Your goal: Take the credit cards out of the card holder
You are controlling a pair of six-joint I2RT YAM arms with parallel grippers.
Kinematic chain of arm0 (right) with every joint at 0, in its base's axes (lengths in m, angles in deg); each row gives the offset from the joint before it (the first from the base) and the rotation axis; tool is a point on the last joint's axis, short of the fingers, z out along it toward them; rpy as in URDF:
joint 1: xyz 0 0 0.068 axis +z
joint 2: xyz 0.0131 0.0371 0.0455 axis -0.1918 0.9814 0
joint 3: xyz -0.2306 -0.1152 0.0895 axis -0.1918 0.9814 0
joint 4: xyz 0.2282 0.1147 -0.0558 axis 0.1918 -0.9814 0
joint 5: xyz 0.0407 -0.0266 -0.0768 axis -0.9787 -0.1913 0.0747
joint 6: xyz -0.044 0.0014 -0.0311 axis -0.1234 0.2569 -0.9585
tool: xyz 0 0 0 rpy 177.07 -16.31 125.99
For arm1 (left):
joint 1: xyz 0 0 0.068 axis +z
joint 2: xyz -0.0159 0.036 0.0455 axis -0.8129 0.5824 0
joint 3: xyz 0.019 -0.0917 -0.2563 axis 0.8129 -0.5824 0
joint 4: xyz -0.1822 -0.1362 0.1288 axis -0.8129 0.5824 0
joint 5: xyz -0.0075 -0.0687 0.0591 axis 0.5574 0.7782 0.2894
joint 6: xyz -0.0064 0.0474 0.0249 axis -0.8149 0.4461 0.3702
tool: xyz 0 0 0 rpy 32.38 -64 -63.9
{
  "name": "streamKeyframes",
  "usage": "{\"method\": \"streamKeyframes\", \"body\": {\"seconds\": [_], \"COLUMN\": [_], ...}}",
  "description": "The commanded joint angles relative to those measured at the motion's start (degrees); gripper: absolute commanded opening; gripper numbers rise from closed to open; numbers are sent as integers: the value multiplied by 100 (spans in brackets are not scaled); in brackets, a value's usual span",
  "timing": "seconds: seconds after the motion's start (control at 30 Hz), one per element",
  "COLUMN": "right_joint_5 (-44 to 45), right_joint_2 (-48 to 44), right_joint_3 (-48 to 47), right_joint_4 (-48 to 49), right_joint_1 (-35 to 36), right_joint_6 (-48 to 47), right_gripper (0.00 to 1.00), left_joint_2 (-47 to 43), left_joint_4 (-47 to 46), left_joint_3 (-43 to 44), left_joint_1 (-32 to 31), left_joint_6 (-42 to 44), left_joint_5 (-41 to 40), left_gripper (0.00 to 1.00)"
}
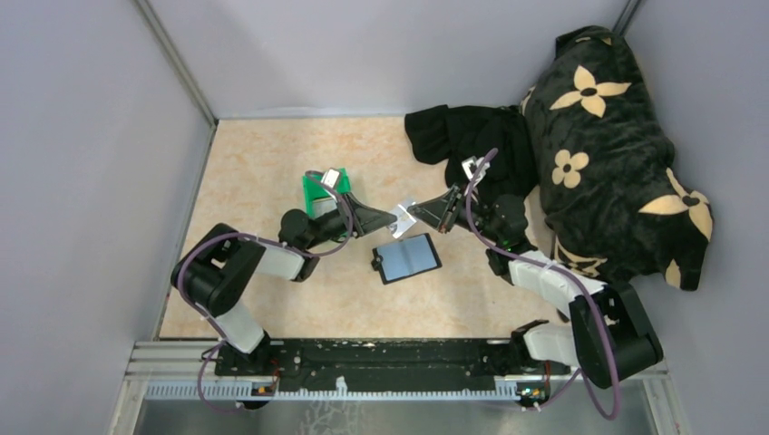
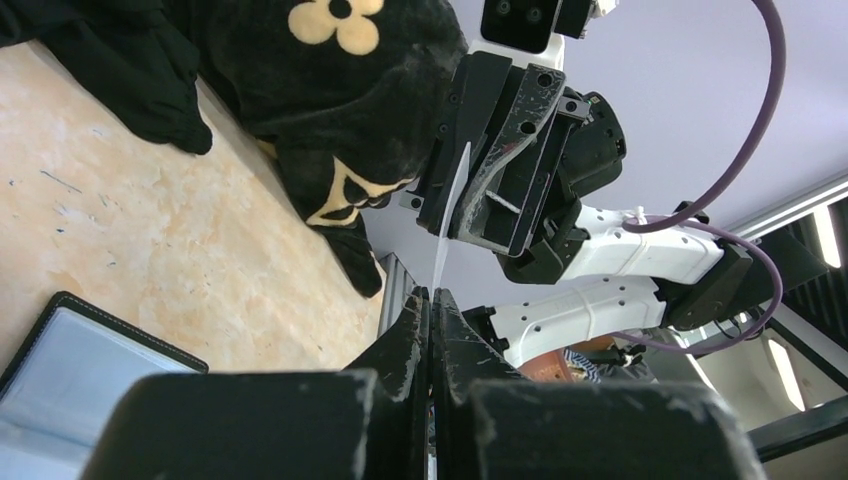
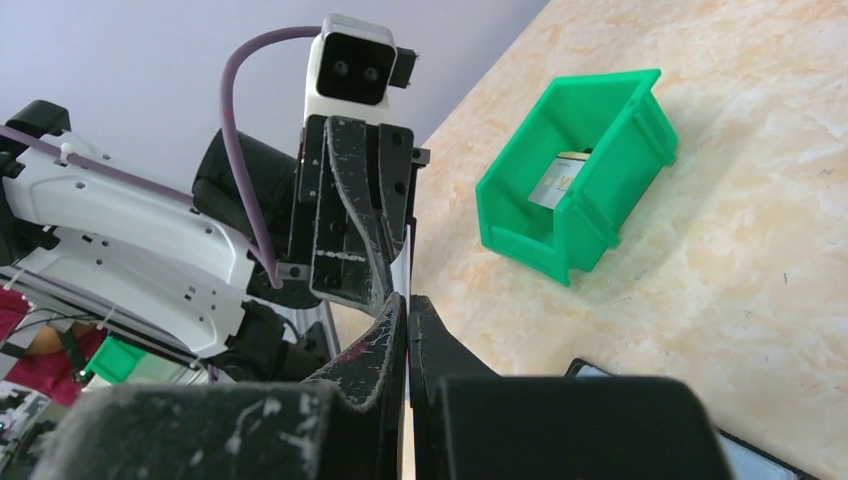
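Observation:
A pale grey-white credit card [image 1: 404,214] hangs in the air between both arms, above the table. My left gripper [image 1: 394,217] is shut on its left end and my right gripper [image 1: 416,214] is shut on its right end. The left wrist view shows the card [image 2: 452,215] edge-on, running from my left gripper [image 2: 432,295] up into the right one's fingers [image 2: 500,150]. In the right wrist view my right gripper [image 3: 408,300] pinches the same thin edge. The black card holder [image 1: 407,257] lies open on the table just below, grey-blue faces up.
A green plastic bin [image 1: 325,192] stands behind the left gripper, with a card [image 3: 556,182] inside it. A black cloth [image 1: 467,136] and a black flowered cushion [image 1: 608,154] fill the back right. Grey walls close in the left and rear.

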Motion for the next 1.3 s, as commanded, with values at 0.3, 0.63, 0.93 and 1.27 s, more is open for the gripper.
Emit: {"method": "streamKeyframes", "body": {"seconds": [0.3, 0.63, 0.93, 1.27], "right_joint_5": [192, 1104, 867, 576], "right_joint_2": [-520, -946, -595, -22], "right_joint_3": [229, 53, -153, -143], "right_joint_4": [-87, -1190, -1630, -1351], "right_joint_1": [-92, -430, -482, -482], "right_joint_6": [-291, -591, -841, -768], "right_gripper": [0, 53, 53, 53], "left_joint_2": [-233, -292, -1402, -954], "left_joint_4": [-1579, 1181, 8354, 10733], "left_joint_3": [83, 933, 2986, 3782], "left_joint_1": [664, 1339, 1795, 2877], "left_joint_6": [-172, 562, 4056, 5373], "left_joint_5": [-153, 1006, -263, 1252], "left_gripper": [0, 0, 0, 0]}}
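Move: Both hands still pinch the same card, their tips about 4 cm apart. From the left hand, the green box it is taken to stands roughly 13 cm ahead, 15 cm left and 19 cm below, with earlier cards lying in it, while the open card holder lies some 4 cm right and 1 cm back, 21 cm down. From the right hand, the box is about 10 cm ahead and 19 cm left, 20 cm lower; the holder is nearly underneath, some 3 cm back and 22 cm down. The right fingers open and let go of the card while the left fingers keep their pinch. The left hand, after barely creeping, carries the card about 15 cm left and 13 cm forward to over the green box, rising slightly then dipping, rolling its fingers to slant downward. The right hand backs off forward and right about 5 cm, then sinks with open fingers. ##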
